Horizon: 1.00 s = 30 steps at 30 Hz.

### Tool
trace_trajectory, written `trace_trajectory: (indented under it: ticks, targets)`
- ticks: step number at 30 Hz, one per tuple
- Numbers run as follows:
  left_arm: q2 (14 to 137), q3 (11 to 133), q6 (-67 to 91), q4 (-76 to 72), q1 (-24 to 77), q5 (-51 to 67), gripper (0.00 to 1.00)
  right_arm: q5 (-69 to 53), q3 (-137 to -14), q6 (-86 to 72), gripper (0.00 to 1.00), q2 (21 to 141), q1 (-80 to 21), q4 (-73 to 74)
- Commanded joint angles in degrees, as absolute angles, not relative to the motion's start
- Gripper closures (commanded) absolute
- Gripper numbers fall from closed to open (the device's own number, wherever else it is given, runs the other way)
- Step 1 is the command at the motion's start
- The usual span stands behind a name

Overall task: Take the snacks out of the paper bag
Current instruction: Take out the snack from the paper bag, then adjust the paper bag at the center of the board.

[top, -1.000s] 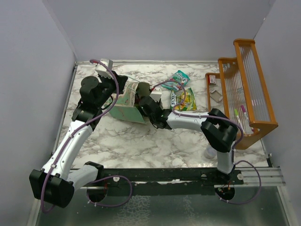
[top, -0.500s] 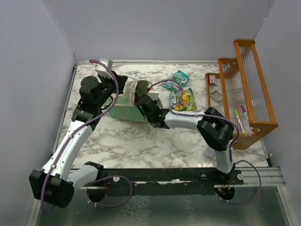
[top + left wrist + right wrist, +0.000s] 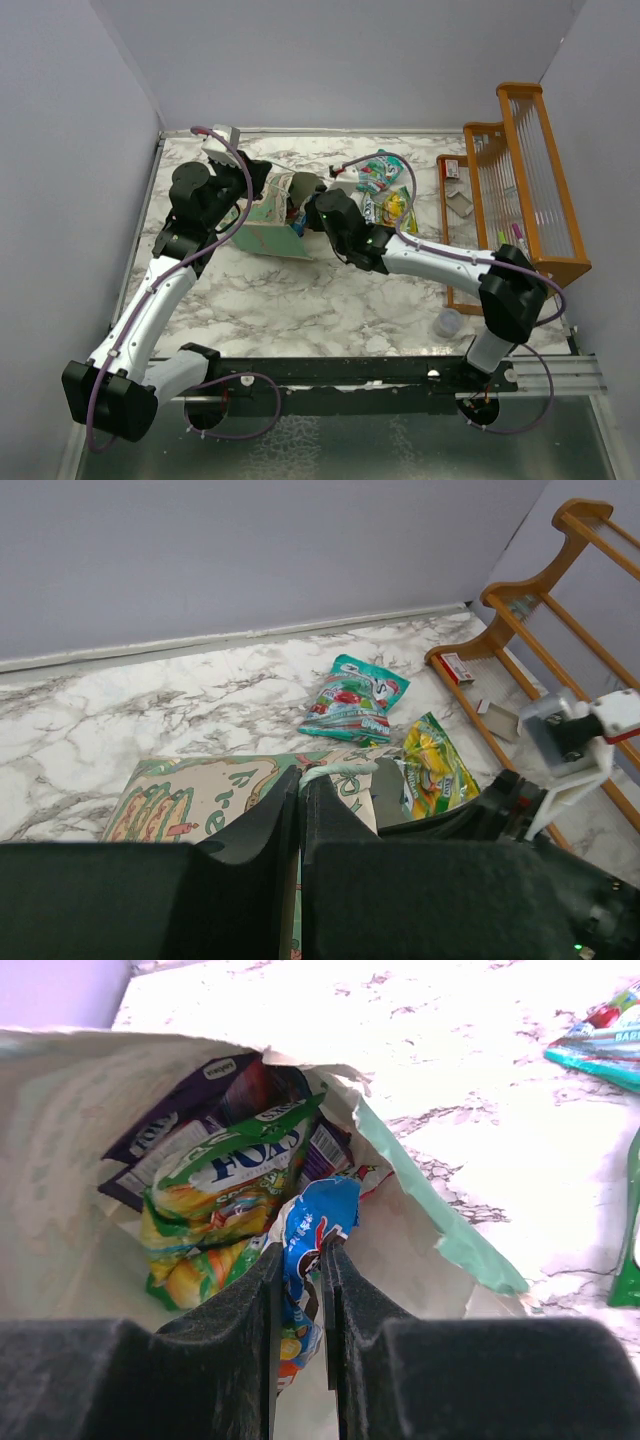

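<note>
The paper bag [image 3: 268, 228] lies on its side, mouth to the right. My left gripper [image 3: 301, 780] is shut on the bag's white cord handle, above its cream printed panel [image 3: 190, 800]. My right gripper [image 3: 300, 1250] sits in the bag's mouth, shut on a blue packet [image 3: 318, 1218]. Deeper inside lie a green-yellow packet [image 3: 215, 1200] and a purple packet [image 3: 185, 1125]. Outside, on the table right of the bag, lie a teal packet [image 3: 383, 168] and a green-yellow packet [image 3: 400, 207].
An orange wooden rack [image 3: 525, 190] stands along the right edge, with small items on its lower shelf. A small pale cup [image 3: 448, 322] sits near the right arm's base. Grey walls close in the back and both sides.
My right gripper has closed on the blue packet and has risen, still at the bag's mouth. The left arm has held still.
</note>
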<state>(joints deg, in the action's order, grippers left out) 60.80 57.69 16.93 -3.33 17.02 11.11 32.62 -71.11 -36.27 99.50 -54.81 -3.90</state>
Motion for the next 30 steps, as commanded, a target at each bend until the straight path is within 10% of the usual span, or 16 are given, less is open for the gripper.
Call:
trace_trajectory:
  ticks: [1,22,30]
  targets:
    - [60.12,58.13,16.08,-3.80,17.35,10.72,1.00,31.27,-67.85,-34.41,0.80,92.93,-55.19,-2.82]
    - [60.48,58.14,16.26,-3.83,17.23,10.63,1.00,53.85,-49.53,-12.42,0.79,68.85,-53.74,-8.99]
    - [60.36,58.01,16.16,-3.97,17.23,10.79,1.00,45.57,-45.79,-27.54,0.80,74.94,-42.98,2.15]
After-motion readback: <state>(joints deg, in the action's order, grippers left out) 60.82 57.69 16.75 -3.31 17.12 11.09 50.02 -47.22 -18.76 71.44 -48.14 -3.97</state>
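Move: The blue snack packet is already pinched in the right hand at the paper bag's mouth; it is bound for the bare table by the snacks already out. Of those, the yellow packet lies about 21 cm right, 8 ahead and 17 below; the teal packet about 17 right and 18 ahead. The bag's middle is some 11 cm left, 3 ahead. From the left hand, the yellow packet lies roughly 29 cm right, 8 ahead and well below. The blue packet, kept pinched in the right fingers, is drawn up and slightly back out of the bag's mouth, rising about 9 cm, then swung right, some 19 cm in all, towards the yellow packet. At the end it sinks 6 cm and eases forward while the wrist turns clockwise and its left side dips, each nearly 20 degrees. The left hand stays put, keeping its hold on the bag's white handle. ##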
